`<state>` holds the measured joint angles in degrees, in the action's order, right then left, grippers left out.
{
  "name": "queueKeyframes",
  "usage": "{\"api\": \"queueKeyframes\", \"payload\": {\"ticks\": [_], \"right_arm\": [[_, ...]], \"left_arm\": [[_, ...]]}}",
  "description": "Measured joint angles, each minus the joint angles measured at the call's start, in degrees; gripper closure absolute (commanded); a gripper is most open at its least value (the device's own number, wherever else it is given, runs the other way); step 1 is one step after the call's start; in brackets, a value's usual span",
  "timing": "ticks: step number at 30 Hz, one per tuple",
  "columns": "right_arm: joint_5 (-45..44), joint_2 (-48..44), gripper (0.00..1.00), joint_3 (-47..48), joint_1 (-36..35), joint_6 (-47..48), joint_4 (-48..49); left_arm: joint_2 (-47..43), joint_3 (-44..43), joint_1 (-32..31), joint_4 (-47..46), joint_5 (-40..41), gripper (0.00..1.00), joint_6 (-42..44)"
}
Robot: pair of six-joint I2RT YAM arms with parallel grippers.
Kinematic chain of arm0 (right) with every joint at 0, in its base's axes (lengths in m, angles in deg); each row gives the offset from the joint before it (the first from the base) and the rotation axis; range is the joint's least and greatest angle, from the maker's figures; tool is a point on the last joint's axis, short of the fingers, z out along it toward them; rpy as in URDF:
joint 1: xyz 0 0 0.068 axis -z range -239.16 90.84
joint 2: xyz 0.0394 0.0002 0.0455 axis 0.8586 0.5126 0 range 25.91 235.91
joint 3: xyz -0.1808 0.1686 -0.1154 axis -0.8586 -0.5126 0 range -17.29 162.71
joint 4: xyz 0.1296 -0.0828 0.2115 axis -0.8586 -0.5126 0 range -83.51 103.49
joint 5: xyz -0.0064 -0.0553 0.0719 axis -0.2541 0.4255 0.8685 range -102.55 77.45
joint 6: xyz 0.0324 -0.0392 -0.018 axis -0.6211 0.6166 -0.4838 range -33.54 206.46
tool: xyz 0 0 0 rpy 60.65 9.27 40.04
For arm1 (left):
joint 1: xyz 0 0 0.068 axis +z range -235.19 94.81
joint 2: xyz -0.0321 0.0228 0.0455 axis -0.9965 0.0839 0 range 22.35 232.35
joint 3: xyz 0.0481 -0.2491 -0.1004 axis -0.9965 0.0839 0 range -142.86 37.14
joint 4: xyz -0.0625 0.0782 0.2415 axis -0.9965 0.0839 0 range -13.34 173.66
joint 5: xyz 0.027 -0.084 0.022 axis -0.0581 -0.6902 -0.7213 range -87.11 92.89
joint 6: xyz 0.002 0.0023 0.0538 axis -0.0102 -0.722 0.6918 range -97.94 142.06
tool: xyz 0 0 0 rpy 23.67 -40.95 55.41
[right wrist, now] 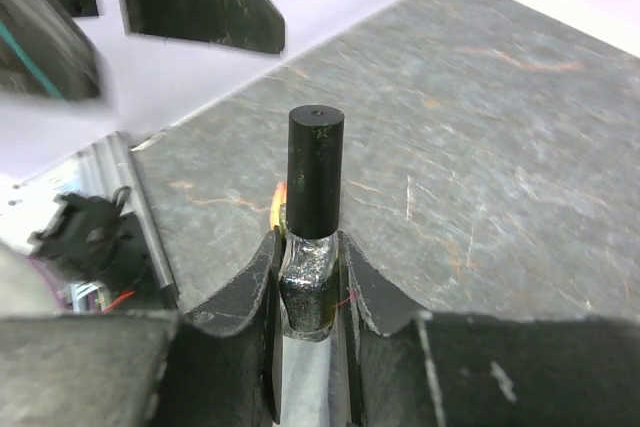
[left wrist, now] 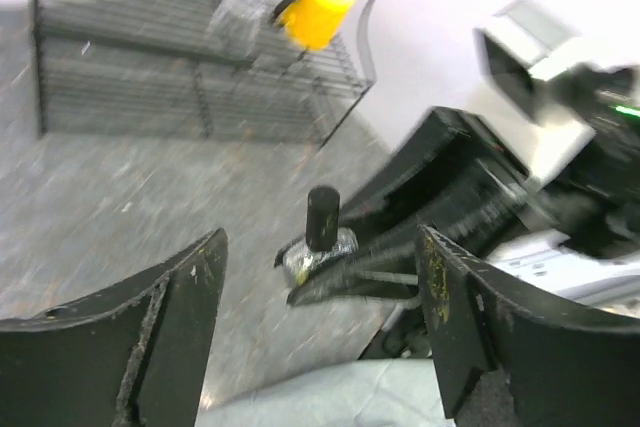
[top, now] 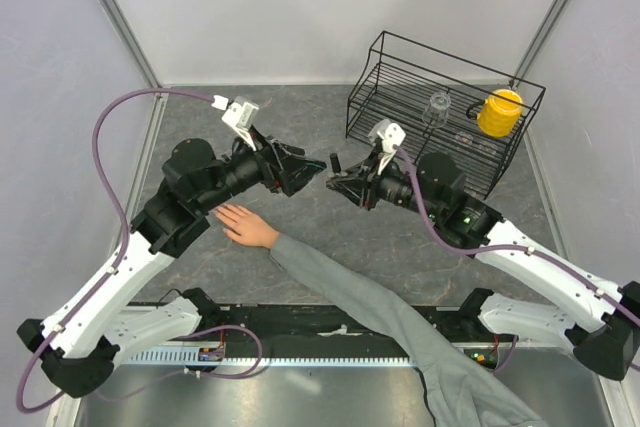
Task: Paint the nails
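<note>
A bare hand [top: 243,223] in a long grey sleeve [top: 370,297] lies flat on the table, fingers pointing left. Its nails are too small to make out, and the fingertips sit close under my left arm. My right gripper [right wrist: 308,242] is shut on a small dark glittery bottle [right wrist: 306,287] with a tall black cap [right wrist: 316,172], held above the table's middle [top: 336,164]. My left gripper [left wrist: 320,242] is open and empty, its fingertips [top: 312,170] just left of the cap and facing it. The bottle [left wrist: 322,232] shows beyond its jaws, with the sleeve [left wrist: 330,397] below.
A black wire rack [top: 400,87] stands at the back right, holding a yellow cup [top: 499,112] and a clear glass [top: 438,107]. Walls close the table on the left, back and right. The sleeved arm crosses the near middle between my two arms.
</note>
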<state>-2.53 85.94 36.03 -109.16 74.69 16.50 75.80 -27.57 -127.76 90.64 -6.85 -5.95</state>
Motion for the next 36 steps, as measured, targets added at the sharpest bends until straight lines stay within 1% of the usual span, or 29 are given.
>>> {"api": "queueKeyframes", "payload": {"ticks": [3, 4, 5, 6, 8, 12, 16, 20, 22, 23, 25, 27, 28, 29, 30, 32, 34, 35, 36], "right_arm": [[10.34, -1.42, 1.00, -0.17, 5.16, -1.53, 1.29], [13.07, -1.62, 1.00, -0.20, 6.10, -2.08, 1.86], [17.70, -1.79, 1.00, -0.46, 7.61, -3.26, 3.54], [20.46, -1.84, 1.00, -0.61, 8.28, -4.31, 4.61], [27.76, -1.81, 1.00, -1.84, 10.29, -8.55, 9.44], [36.52, -0.50, 1.00, -4.22, 12.31, -16.35, 18.40], [41.09, 1.40, 1.00, -5.38, 12.41, -21.97, 24.04], [43.01, 1.97, 1.00, -5.70, 12.41, -24.92, 27.45], [43.34, 1.97, 1.00, -5.70, 12.41, -25.62, 28.52], [43.56, 1.97, 1.00, -5.70, 12.41, -26.03, 29.11], [43.74, 1.97, 1.00, -5.70, 12.41, -26.38, 29.81], [43.76, 2.10, 1.00, -5.70, 12.41, -26.58, 30.34], [43.76, 2.21, 1.00, -5.70, 12.41, -26.62, 30.49], [43.74, 2.36, 1.00, -5.70, 12.41, -26.62, 30.56], [43.95, 2.54, 1.00, -5.70, 12.41, -26.60, 30.56], [42.84, 2.54, 1.00, -5.55, 12.41, -26.62, 28.89], [40.57, 2.45, 1.00, -4.44, 12.31, -23.93, 24.74], [37.31, 2.27, 1.00, -3.30, 11.96, -21.75, 20.70], [32.13, 2.03, 1.00, -1.79, 10.51, -18.53, 16.04]], "left_arm": [[-1.27, 1.57, 3.85, -4.66, -8.90, 0.18, -2.21], [-1.36, 2.27, 4.46, -6.34, -11.76, 0.20, -2.95], [-1.29, 3.15, 5.11, -8.52, -14.97, 0.23, -4.20], [-0.96, 3.76, 5.49, -10.10, -17.59, 0.26, -5.11], [0.28, 4.81, 5.90, -13.62, -22.69, 0.28, -7.39], [2.78, 5.88, 6.14, -19.41, -29.62, 0.31, -11.13], [3.96, 5.90, 6.23, -23.69, -33.38, 0.35, -13.68], [4.63, 5.90, 6.23, -26.75, -35.60, 0.45, -15.56], [5.22, 5.90, 6.23, -27.80, -36.39, 0.47, -16.28], [5.53, 5.90, 6.23, -27.91, -36.85, 0.50, -16.50], [6.19, 5.90, 6.23, -27.87, -37.27, 0.53, -16.85], [6.69, 5.90, 6.23, -27.87, -37.48, 0.62, -17.11], [6.91, 5.90, 6.23, -27.82, -37.55, 0.78, -17.25], [7.17, 5.90, 6.23, -27.69, -37.68, 0.90, -17.31], [7.34, 5.81, 6.23, -27.45, -37.70, 0.98, -17.25], [7.61, 5.44, 6.62, -26.53, -37.79, 0.98, -15.96], [7.67, 4.66, 6.73, -23.67, -35.69, 0.98, -13.84], [7.56, 3.80, 6.64, -21.05, -33.42, 0.98, -11.91], [7.48, 2.60, 6.16, -17.68, -28.81, 0.98, -9.90]]}}
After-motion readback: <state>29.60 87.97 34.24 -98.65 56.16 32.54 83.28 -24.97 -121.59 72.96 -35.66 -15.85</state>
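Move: The black cap on the nail-polish bottle lies about 1 cm ahead of the open left fingers, 3 cm to their right and 3 cm below. The bottle itself, already in the right fingers, is about 3 cm under the cap. From the right hand point the cap sits roughly 4 cm straight above. The hand to be painted lies some 17 cm left of the left gripper, 5 cm back and about 30 cm down. Back towards the base both hands swing, turning opposite ways by some 30 degrees: the left clockwise while easing about 4 cm right, the right counter-clockwise and rising about 4 cm, bringing up the bottle it still grips. The left fingers then close and pinch the cap, and both hands start turning back with a short swing forward, left counter-clockwise, right clockwise. ##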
